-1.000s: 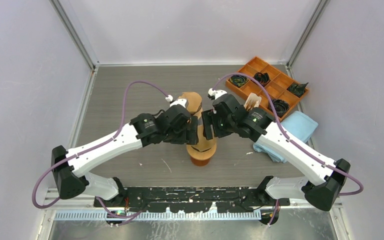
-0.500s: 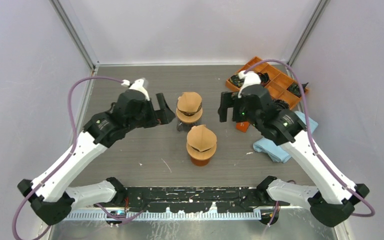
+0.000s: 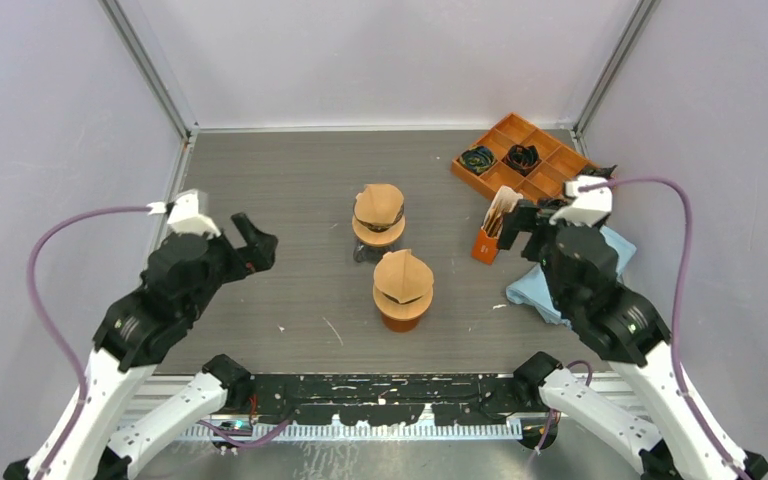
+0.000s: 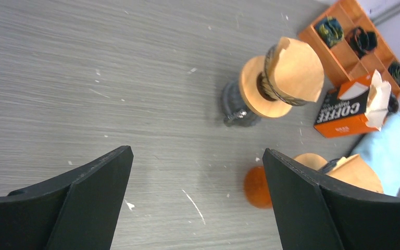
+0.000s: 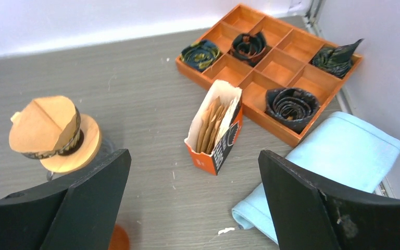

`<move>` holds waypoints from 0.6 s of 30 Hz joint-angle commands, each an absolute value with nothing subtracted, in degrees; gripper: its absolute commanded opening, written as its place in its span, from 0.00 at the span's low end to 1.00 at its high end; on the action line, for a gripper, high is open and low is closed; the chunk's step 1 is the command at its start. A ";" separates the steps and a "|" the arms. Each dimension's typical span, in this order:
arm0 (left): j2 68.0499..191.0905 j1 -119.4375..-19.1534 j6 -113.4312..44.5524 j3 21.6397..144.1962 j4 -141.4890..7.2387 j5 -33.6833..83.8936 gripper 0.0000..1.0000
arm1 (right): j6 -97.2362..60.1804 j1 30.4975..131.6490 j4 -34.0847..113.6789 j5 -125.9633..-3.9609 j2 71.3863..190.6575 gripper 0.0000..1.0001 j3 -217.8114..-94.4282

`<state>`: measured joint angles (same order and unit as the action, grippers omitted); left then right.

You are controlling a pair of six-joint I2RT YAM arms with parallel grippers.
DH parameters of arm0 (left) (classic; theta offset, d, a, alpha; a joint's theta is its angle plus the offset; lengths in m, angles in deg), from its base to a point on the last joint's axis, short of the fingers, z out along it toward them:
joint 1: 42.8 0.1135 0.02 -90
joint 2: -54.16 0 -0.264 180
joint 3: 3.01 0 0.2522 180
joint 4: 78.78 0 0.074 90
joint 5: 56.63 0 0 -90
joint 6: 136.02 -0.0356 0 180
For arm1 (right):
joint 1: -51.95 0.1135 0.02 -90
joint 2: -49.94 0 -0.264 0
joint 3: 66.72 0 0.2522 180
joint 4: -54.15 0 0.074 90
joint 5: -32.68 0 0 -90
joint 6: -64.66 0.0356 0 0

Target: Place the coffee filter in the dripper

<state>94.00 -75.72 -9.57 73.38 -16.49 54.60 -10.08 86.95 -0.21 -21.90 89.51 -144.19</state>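
Note:
Two drippers stand mid-table, each with a brown paper filter in it: the far one (image 3: 379, 215) on a wooden collar over a dark glass base, the near one (image 3: 403, 290) on an orange base. In the left wrist view the far dripper (image 4: 255, 94) and its filter (image 4: 297, 67) show clearly. The near dripper's orange base (image 4: 258, 187) is partly hidden by a finger. My left gripper (image 3: 253, 245) is open and empty, well left of the drippers. My right gripper (image 3: 520, 218) is open and empty, above the orange filter box (image 3: 487, 240).
The filter box (image 5: 224, 140) holds several brown filters. An orange compartment tray (image 3: 550, 160) with dark rolled items sits at the back right. A light blue cloth (image 3: 600, 255) lies to the right, partly under my right arm.
Both arms have drawn back from the drippers, the left one to the left and the right one to the right, and toward the near edge. Both grippers are empty; the filters stay in the drippers.

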 commanded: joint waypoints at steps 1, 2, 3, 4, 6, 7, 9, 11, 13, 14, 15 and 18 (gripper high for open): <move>86.22 -75.49 -12.98 70.30 -17.47 63.60 0.99 | -11.29 86.80 7.54 -15.22 82.45 1.00 -140.65; 84.76 -75.49 -13.05 69.48 -19.01 64.67 0.99 | -11.71 86.81 8.29 -15.19 80.87 1.00 -139.69; 83.36 -75.49 -13.18 68.75 -19.77 65.41 0.99 | -12.40 86.84 9.22 -15.45 79.50 1.00 -138.79; 82.14 -75.49 -13.55 68.01 -20.62 65.91 0.99 | -13.20 86.82 10.22 -15.89 78.05 1.00 -137.86; 80.16 -75.49 -14.25 66.87 -21.84 66.29 0.99 | -14.03 86.84 11.49 -16.11 75.85 1.00 -136.48; 79.52 -75.49 -14.24 66.57 -21.83 66.78 0.99 | -14.08 86.81 11.82 -15.91 75.03 1.00 -136.21; 78.31 -75.47 -14.00 66.22 -21.80 67.38 0.99 | -14.18 86.84 12.08 -15.13 73.98 1.00 -135.81; 77.60 -75.49 -13.73 65.83 -21.65 67.91 0.99 | -14.12 86.83 12.11 -14.19 73.56 1.00 -135.81; 77.10 -75.45 -13.51 65.54 -21.52 68.17 0.99 | -14.01 86.84 12.18 -13.92 73.50 1.00 -135.63; 76.93 -75.49 -13.50 65.49 -21.52 68.04 0.99 | -13.88 86.79 12.28 -13.90 73.50 1.00 -135.47; 76.93 -75.45 -13.42 65.49 -21.39 67.95 0.99 | -13.78 86.83 12.35 -14.02 73.54 1.00 -135.24; 76.98 -75.50 -13.39 65.88 -20.81 67.82 0.99 | -13.52 86.83 12.83 -14.25 73.66 1.00 -135.03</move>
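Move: My empty left hand is well clear of the filter in the near dripper, which lies about 24 cm to its right, 3 cm back and some 16 cm lower. From my right hand that filter is roughly 20 cm to the left, 3 cm back and 19 cm below. The far stand's filter lies about 24 cm left and 12 cm ahead of my right hand, and the coffee box about 11 cm straight ahead, well below. I keep drawing both open, empty hands apart and away from the filter in the near dripper, slowing almost to a stop. My left hand slides about 6 cm left and 3 cm back, its fingers tipping up and swinging left some 10 degrees each way. My right hand goes about 4 cm right, 3 cm back and 2 cm up, tipping up nearly 15 degrees. ##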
